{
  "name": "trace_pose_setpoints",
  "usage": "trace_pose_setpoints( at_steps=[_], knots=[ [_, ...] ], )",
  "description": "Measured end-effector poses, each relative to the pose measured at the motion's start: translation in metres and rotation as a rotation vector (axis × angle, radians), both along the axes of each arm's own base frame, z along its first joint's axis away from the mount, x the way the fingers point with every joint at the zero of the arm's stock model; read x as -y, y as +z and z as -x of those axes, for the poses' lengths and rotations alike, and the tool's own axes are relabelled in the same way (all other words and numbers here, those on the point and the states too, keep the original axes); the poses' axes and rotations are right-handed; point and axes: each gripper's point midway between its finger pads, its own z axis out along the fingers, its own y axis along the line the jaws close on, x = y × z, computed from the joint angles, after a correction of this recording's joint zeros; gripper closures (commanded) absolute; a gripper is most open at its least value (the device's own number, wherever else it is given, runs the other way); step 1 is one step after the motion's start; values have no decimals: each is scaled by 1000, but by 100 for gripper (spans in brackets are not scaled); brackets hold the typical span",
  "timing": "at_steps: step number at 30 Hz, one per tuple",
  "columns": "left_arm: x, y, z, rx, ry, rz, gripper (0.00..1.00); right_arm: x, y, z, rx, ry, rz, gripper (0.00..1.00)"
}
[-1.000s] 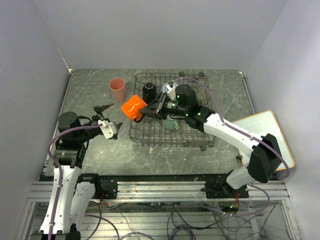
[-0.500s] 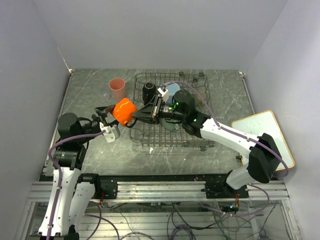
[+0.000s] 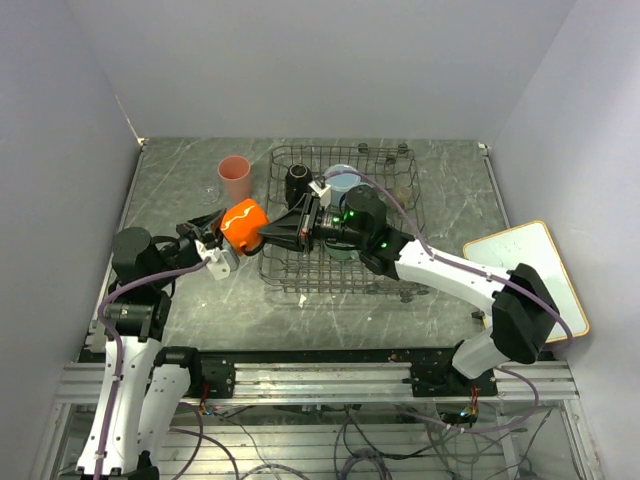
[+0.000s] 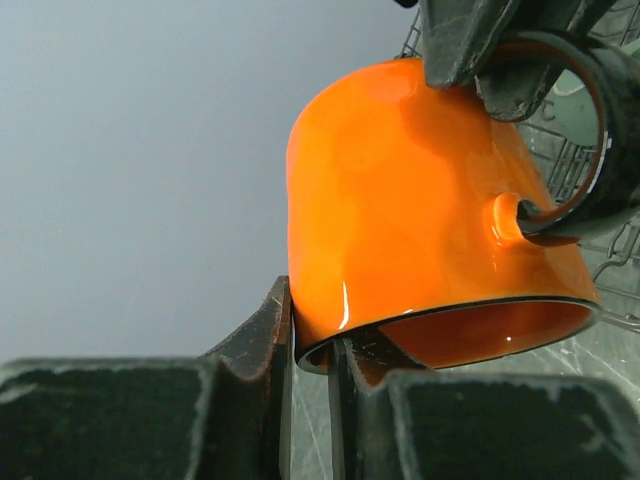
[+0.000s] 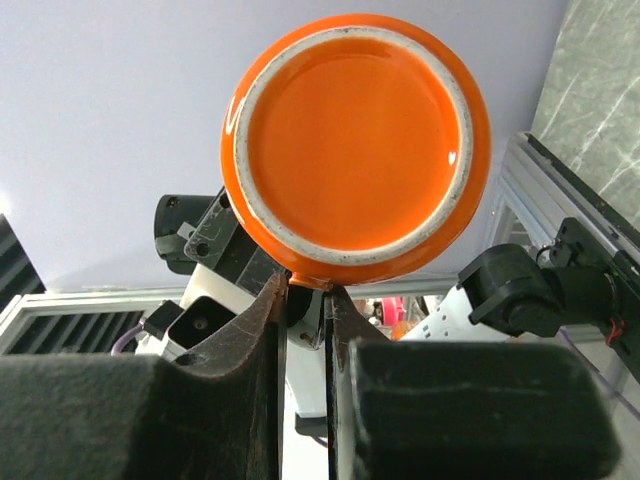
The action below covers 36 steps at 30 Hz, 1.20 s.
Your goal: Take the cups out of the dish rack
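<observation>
The orange mug [image 3: 243, 224] hangs in the air just left of the dish rack [image 3: 395, 272], held from both sides. My right gripper [image 3: 268, 236] is shut on its black handle [image 4: 592, 120], with the mug's base [image 5: 355, 140] facing the right wrist camera. My left gripper [image 4: 310, 345] is shut on the rim, one finger outside the wall and one inside. In the rack stand a black mug [image 3: 298, 183] and a light-blue mug [image 3: 342, 179]. A mint-green cup [image 3: 340, 251] shows partly under the right arm. A pink tumbler [image 3: 235, 178] stands on the table left of the rack.
A white board with an orange rim [image 3: 528, 272] lies at the table's right edge. The right arm stretches across the rack's near half. Grey walls close in the table on three sides.
The right arm carried the orange mug left, out over the rack's left edge. The left gripper rose to meet it and closed from wide open onto the rim.
</observation>
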Motion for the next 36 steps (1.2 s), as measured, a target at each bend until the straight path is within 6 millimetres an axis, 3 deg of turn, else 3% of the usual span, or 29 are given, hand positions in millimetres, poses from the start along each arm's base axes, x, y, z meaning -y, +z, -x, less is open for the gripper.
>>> trace_pose_setpoints(
  at_steps=[1, 3, 6, 8, 9, 12, 16, 20, 27, 30, 36],
  knots=[
    [-1, 0, 0, -1, 5, 0, 93, -1, 0, -1, -7, -1, -6, 94],
    [-3, 0, -2, -4, 23, 4, 93, -3, -1, -3, -16, -2, -16, 61],
    [-7, -4, -4, -43, 57, 33, 93, -8, -5, -2, 0, 12, -17, 20],
    [-12, -14, -11, -106, 101, 52, 93, -10, -9, -1, 24, 20, 4, 4],
    [-16, -20, -18, -150, 134, 56, 93, -8, -11, -2, 31, 18, 15, 1],
    [-35, -41, -45, -334, 277, 58, 93, 7, -17, -19, 66, -26, 64, 0],
    [-56, -62, -80, -547, 438, 30, 93, 52, -33, -60, 99, -165, 163, 0],
    [-71, -97, -96, -763, 552, -28, 93, 95, -58, -88, 136, -284, 324, 0],
    [-89, -167, -103, -1060, 695, -185, 93, 154, -98, -110, 169, -397, 604, 0],
    [-89, -186, -109, -1115, 725, -246, 93, 173, -107, -113, 187, -430, 701, 0],
    [-81, -208, -127, -1133, 758, -349, 93, 192, -119, -109, 206, -444, 811, 0]
  ],
)
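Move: The orange cup is already pinched by both hands, left on its rim and right on its handle. The bare counter spot it goes to is about 11 cm ahead, 3 left and 26 below the left hand; the pink cup is 13 cm beyond that spot, the clear glass about 22 ahead and 8 left of the hand. From the right hand, the green cup lies 12 ahead, 17 right, 25 down, the blue cup 15 beyond it. The orange cup's handle comes free as the right fingers open wide; the right hand then withdraws some 20 cm to its right, forward and down towards the green cup, fingers tipping downward. The left hand keeps its rim pinch, swinging the cup forward-left and then mostly down, about 20 cm lower in all, its fingers turning from level to pointing steeply down. ##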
